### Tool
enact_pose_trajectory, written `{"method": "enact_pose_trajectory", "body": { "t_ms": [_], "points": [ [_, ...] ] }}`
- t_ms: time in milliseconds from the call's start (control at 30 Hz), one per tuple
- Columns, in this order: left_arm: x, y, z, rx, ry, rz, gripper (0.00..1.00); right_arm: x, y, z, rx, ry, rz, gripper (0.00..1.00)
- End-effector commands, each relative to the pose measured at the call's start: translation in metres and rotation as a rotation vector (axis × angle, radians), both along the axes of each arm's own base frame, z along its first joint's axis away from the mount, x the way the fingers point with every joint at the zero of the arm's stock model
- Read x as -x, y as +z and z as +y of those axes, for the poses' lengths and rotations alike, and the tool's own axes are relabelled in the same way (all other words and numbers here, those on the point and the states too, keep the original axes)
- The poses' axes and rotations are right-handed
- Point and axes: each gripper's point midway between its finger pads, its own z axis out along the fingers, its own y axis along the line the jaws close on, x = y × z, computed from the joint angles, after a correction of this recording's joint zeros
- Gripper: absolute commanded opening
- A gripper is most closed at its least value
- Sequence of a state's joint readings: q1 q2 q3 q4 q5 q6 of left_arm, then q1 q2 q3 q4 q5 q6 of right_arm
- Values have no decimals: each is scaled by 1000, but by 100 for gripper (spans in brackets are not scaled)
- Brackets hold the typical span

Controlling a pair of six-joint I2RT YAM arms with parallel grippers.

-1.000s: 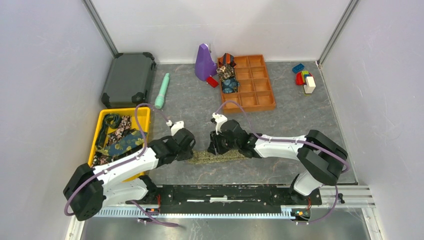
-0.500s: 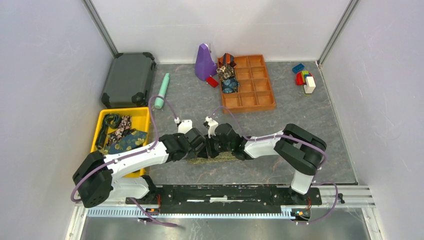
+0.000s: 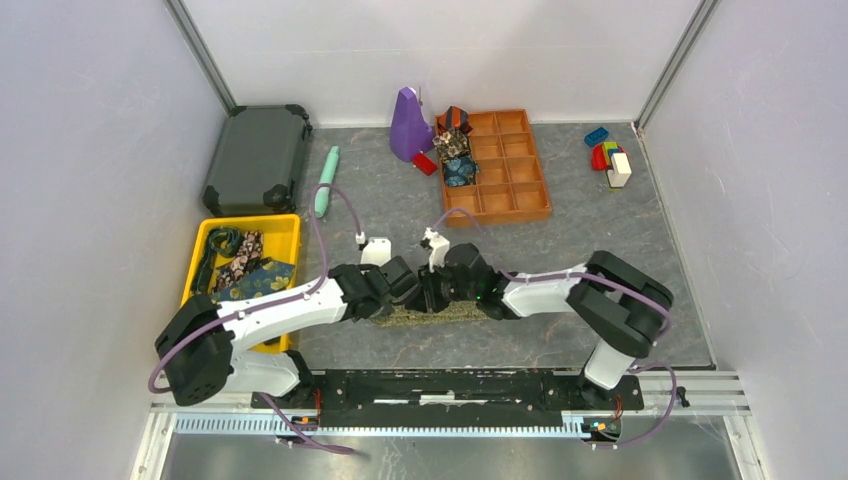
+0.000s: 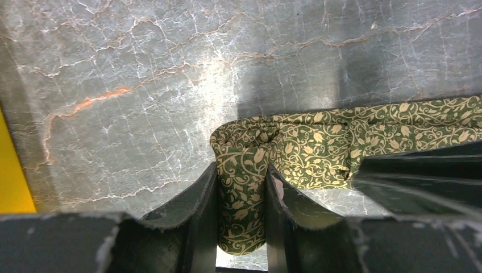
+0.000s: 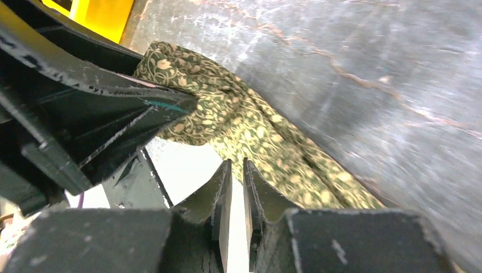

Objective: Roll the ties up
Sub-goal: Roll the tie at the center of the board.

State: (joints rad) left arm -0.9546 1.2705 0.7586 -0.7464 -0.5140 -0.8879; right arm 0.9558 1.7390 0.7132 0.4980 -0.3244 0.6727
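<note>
An olive-gold patterned tie (image 3: 450, 314) lies as a strip on the grey mat in front of the arms. Its left end is coiled into a small roll (image 4: 244, 142). My left gripper (image 4: 241, 169) is shut on that roll, one finger on each side. The flat rest of the tie (image 5: 256, 131) runs off to the right. My right gripper (image 5: 237, 162) sits right beside the left one (image 3: 405, 298), its tips at the tie's edge. Its jaws stand almost together with a thin slit, and nothing shows inside it. More ties (image 3: 240, 272) lie loose in the yellow bin (image 3: 290, 228).
An orange compartment tray (image 3: 520, 195) at the back holds rolled ties (image 3: 455, 150). A purple object (image 3: 408, 125) stands beside it. A teal cylinder (image 3: 325, 183) and a dark case (image 3: 258, 155) sit back left. Toy blocks (image 3: 608, 160) are back right.
The left gripper has hardly moved with the tie's end, so the strip looks about as long and the two grippers are still close together. The right gripper's jaws have narrowed.
</note>
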Motion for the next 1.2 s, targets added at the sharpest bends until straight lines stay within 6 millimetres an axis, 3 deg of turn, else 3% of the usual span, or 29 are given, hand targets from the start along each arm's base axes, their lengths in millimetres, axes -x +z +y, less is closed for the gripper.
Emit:
{"method": "enact_pose_trajectory", "body": {
  "t_ms": [0, 367, 567, 767, 1000, 1167],
  "points": [
    [-9, 11, 7, -108, -12, -49, 18, -21, 16, -32, 55, -77, -101, 18],
    [-12, 9, 6, -317, -27, -63, 17, -64, 32, -123, 230, -329, -195, 21],
    [-13, 5, -2, -429, -41, -65, 16, -73, 37, -156, 257, -405, -210, 22],
    [-12, -7, -17, -480, -53, -49, 16, -75, 45, -175, 255, -445, -221, 22],
    [-9, -26, -36, -512, -73, -22, 16, -76, 56, -182, 237, -460, -245, 22],
    [-5, -43, -49, -542, -111, 41, 19, -71, 53, -184, 247, -454, -228, 22]
  ]
}}
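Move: The left gripper already holds the tie's rolled end. The narrow cloth loop it is rolled towards lies about 8 cm right, 1 cm ahead and 4 cm below. The right gripper, empty, hovers by the strip, with the roll 9 cm to its left, level ahead, and the tie's tail 18 cm right, level ahead and 4 cm below. From the left gripper, the yellow bin is roughly 38 cm left and 4 ahead; the orange tray 28 right and 37 ahead. Keep the left fingers pinched on the roll and tip the hand over to the right by some 35 degrees, fingertips swinging left beneath the wrist, then let it sink and shift right about 3 cm each, towards the cloth loop. Meanwhile draw the nearly shut right gripper away from the roll, about 18 cm right, with a smaller forward and upward part, towards the tail, turning clockwise. ##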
